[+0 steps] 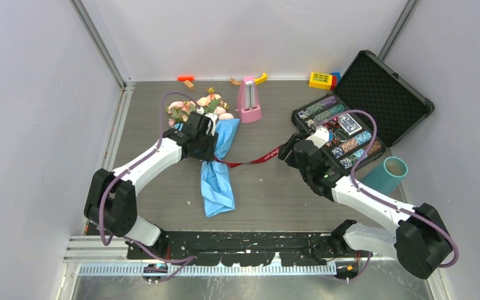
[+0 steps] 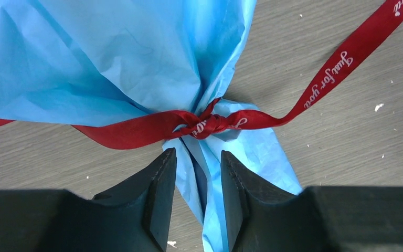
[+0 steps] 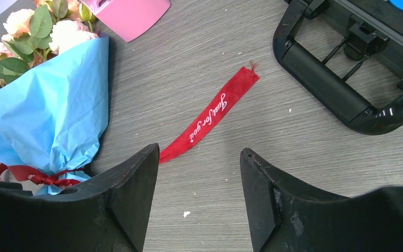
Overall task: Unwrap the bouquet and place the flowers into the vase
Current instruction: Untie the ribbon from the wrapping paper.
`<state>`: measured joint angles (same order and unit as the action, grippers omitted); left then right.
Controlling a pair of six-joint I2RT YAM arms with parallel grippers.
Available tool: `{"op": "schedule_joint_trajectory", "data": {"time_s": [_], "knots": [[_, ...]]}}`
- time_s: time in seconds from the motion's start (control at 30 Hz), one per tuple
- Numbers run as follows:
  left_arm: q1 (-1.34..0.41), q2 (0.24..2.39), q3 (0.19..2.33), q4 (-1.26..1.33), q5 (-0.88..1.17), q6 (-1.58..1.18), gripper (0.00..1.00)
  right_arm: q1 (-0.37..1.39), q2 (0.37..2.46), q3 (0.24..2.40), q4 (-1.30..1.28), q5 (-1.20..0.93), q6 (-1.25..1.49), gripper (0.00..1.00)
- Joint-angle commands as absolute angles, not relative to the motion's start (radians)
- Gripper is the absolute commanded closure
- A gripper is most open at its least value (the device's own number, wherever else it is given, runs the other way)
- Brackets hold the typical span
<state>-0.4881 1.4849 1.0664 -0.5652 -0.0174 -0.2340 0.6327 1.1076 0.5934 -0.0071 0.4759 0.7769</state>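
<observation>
The bouquet (image 1: 220,139) lies on the table, its blue paper cone (image 2: 110,58) tied with a dark red ribbon (image 2: 204,125). The flowers (image 1: 197,107) stick out of the cone's far end; in the right wrist view the flowers (image 3: 31,26) show at top left. My left gripper (image 2: 198,157) straddles the twisted paper tail just below the knot, its jaws narrow but with a gap beside the paper. My right gripper (image 3: 199,152) hovers open over bare table, next to the ribbon's loose end (image 3: 210,118). The teal vase (image 1: 387,175) lies at the right, beyond my right arm.
A pink metronome-shaped object (image 1: 248,100) stands just right of the bouquet's flowers. An open black case (image 1: 375,94) of small items sits at the back right, its handle (image 3: 325,84) close to my right gripper. Small toy blocks (image 1: 320,79) lie along the back wall.
</observation>
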Motion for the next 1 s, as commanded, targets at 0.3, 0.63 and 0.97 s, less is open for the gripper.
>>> {"op": "schedule_joint_trajectory", "data": {"time_s": [0.3,0.63,0.97], "knots": [[-0.488,1.538,1.131,-0.490,-0.046,-0.233,0.66,0.629,1.159,0.639,0.052,0.461,0.778,0.37],[-0.488,1.518,1.127,-0.490,-0.048,-0.251,1.00,0.629,1.202,0.667,0.073,0.410,0.743,0.38],[-0.486,1.396,1.044,-0.419,-0.062,-0.337,1.00,0.635,1.347,0.746,0.186,0.110,0.631,0.40]]}}
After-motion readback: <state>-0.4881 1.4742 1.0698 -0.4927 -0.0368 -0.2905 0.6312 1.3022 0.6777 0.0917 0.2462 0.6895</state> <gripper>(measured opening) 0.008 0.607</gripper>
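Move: The ribbon's knot on the neck of the blue wrapping paper lies just 2 cm ahead of my left fingertips, 1 cm to their right and about 1 cm lower. Some 14 cm ahead and 2 cm left are the flowers. From my right hand the knot is about 19 cm left, 2 cm back and 5 cm lower; the loose tail end lies 2 cm ahead and 1 cm right, 8 cm lower, and the case handle 7 cm right, 1 cm ahead. I ease my half-open left hand about 1.5 cm forward onto the knot, close the fingers fully so they pinch it, hold there, then start drawing it up by some 1.5 cm. Meanwhile my right hand, still open and empty, sinks about 1.5 cm and then sweeps left some 5 cm above the ribbon tail towards the knot, turning roughly 10 degrees counter-clockwise. ##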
